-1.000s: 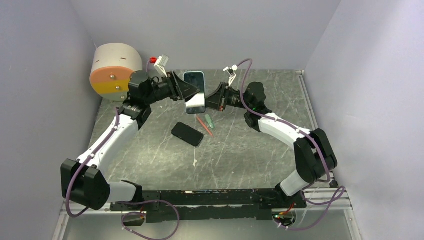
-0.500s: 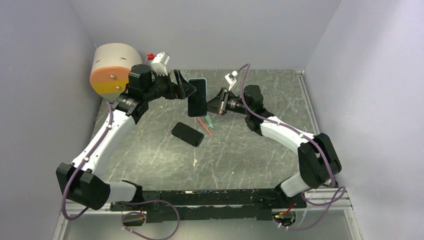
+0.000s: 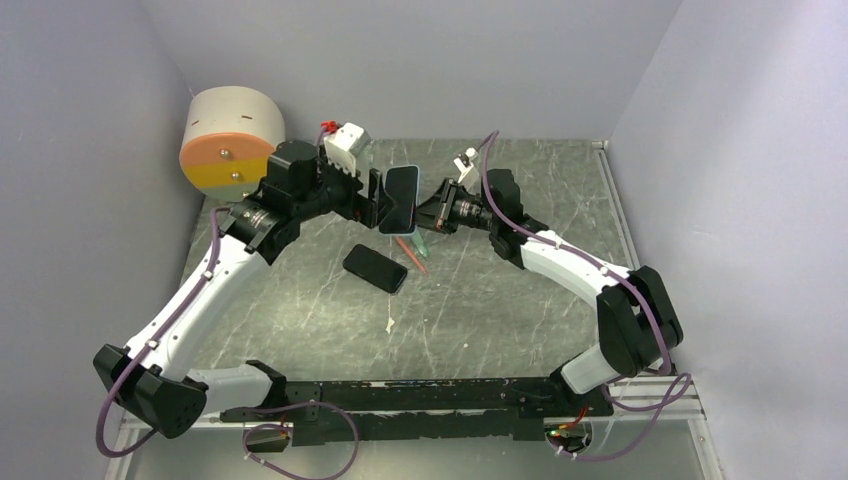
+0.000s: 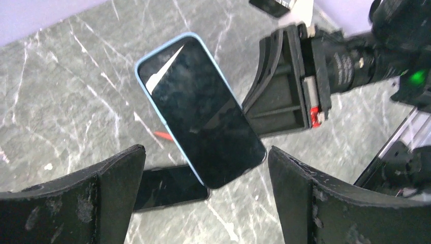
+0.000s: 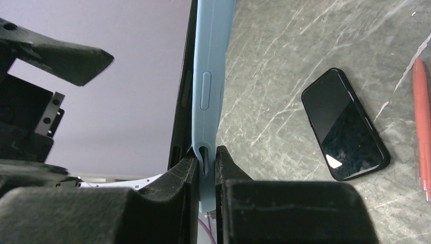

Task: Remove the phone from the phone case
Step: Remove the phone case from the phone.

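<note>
A dark-screened phone (image 3: 400, 197) in a light blue phone case (image 5: 211, 76) hangs in the air above the table's far middle. My right gripper (image 5: 206, 157) is shut on the case's thin edge, and the phone's black side (image 5: 184, 91) runs along the case's left. In the left wrist view the screen (image 4: 203, 122) faces the camera, with the blue rim (image 4: 152, 101) along one side. My left gripper (image 4: 204, 152) is open, its fingers standing wide on either side of the phone's lower end without touching it. In the overhead view the left gripper (image 3: 375, 195) is just left of the phone, the right gripper (image 3: 420, 215) just right.
A bare black phone (image 3: 375, 268) lies flat on the marble table below the held one. A red pen (image 3: 408, 250) and a green pen (image 3: 418, 243) lie beside it. A white scrap (image 3: 388, 324) sits nearer me. A cream and orange cylinder (image 3: 225, 140) stands at the far left corner.
My left gripper has opened and let go of the cased phone. The right gripper has kept its hold and turned the phone more edge-on to the overhead camera.
</note>
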Controlling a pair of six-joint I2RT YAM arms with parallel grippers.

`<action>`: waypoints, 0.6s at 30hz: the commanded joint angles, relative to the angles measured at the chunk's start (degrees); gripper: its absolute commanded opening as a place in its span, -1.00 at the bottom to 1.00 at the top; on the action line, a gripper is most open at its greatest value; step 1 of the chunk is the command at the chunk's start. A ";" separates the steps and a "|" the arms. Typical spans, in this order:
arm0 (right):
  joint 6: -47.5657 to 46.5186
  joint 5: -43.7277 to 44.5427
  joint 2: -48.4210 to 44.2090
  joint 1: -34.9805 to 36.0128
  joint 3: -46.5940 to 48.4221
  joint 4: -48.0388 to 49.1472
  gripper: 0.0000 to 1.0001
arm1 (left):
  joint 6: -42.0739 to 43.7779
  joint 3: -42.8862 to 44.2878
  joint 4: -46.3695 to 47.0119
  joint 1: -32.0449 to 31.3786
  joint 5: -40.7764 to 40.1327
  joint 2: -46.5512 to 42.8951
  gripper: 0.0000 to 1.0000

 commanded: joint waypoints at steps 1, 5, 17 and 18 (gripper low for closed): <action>1.81 0.82 -1.91 0.11 4.06 2.61 -1.00 | 6.76 5.51 -7.82 -1.31 -3.71 1.68 0.89; 1.81 2.12 -2.00 0.07 4.97 0.52 -1.00 | 6.81 6.74 -11.48 -3.73 -7.14 3.40 0.89; 2.77 5.83 -2.09 0.07 5.84 -4.84 -1.00 | 14.87 -3.32 2.52 -17.06 -27.99 1.86 0.89; 2.77 5.84 -2.00 0.11 6.08 -5.22 -1.00 | 15.37 -3.26 3.19 -17.56 -29.14 2.42 0.89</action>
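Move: Below the open left hand, about 8 cm down, hangs the cased phone with its middle some 3 cm ahead and 3 cm to the right; its long side runs forward and its screen faces up. The right hand still grips its near right edge, its middle being about 3 cm ahead and 4 cm left of that hand. On the table, roughly 31 cm below the left hand, the black phone lies 5 cm left and level with it, and the red pen 4 cm ahead, 3 cm right. Sinking about 5 cm with its fingers kept wide open, the left hand swings down, back and to the right, about 2.5 cm each of the latter two, towards the near end of the cased phone, while rolling some 20 degrees so that its left side rises. The right hand keeps its pinch on the edge and eases only about 1 cm forward and down. ##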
